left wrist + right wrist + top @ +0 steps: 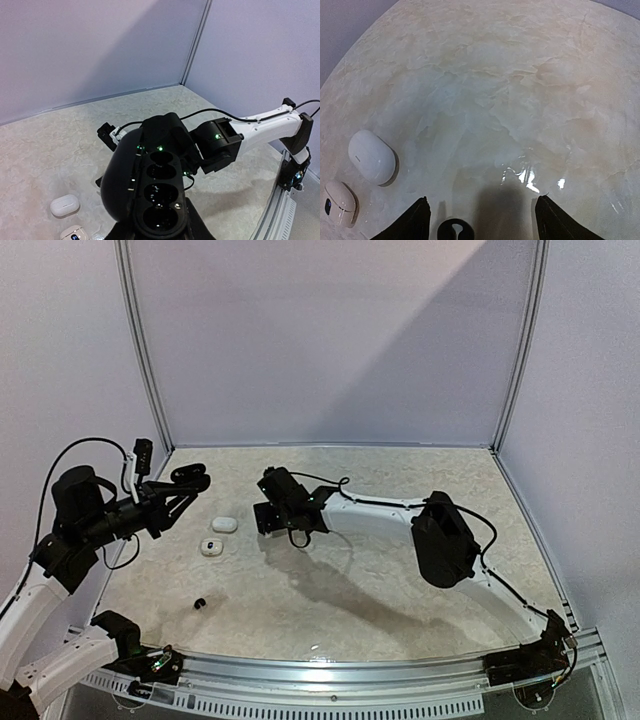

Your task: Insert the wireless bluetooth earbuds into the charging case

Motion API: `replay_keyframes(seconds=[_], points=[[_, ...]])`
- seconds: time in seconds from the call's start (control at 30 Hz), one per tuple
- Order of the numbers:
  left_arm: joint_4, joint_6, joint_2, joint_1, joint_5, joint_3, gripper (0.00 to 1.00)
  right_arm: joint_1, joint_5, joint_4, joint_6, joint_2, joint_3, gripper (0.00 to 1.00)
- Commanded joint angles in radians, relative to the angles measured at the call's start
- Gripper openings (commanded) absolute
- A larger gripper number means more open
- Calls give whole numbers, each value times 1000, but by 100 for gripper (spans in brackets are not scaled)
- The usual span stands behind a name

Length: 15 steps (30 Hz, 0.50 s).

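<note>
My left gripper [160, 229] is shut on an open black charging case [159, 192] and holds it up off the table, left of centre in the top view [190, 478]. The case shows a row of dark glossy hollows beside its domed lid [116, 175]. I cannot tell whether an earbud sits in them. One tiny black earbud [200, 603] lies on the table near the front left. My right gripper [482, 220] hovers open over another black earbud on the table between its fingers [416, 220], just right of the held case [272, 512].
Two white pebble-shaped cases lie on the table left of my right gripper: a closed one [371, 156] [224, 524] and a smaller one with a dark spot [340, 202] [211, 547]. The marbled table [400, 580] has walls behind and on both sides.
</note>
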Motion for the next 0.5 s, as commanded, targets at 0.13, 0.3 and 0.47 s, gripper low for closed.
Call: replay_keyframes(seconds=[0.13,0.3,0.47], points=[[5,5,9,15,12,-19,0,42,76,23,-103,84,22,72],[17,-4,15,14,15,-17,0,46,96,3,-129,92,13,59],[16,2,17,16,13,-13,0,68,115,-5,-188,89,-1,43]])
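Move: The black earbud lies almost under the right hand, about 2 cm back, 1 cm to its left and 3 cm below, towards the left finger. The white oval case is roughly level ahead and 11 cm to the hand's left; the white case with the dark spot is 7 cm back and 14 cm left, both 3 cm down. From the left hand, which holds the open black case, the earbud is some 16 cm ahead, 10 cm right and 26 cm below. The right hand slips back and down about 2 cm each, and a good centimetre to its left, settling the open fingers low over the table astride the black earbud, while the wrist turns some 10 degrees, mostly with the hand's left side dipping. Once there it nearly stops and the fingers begin to close around the earbud, going from about three quarters open to a bit under half, with the left finger ending right beside the earbud and a gap left at the other. ##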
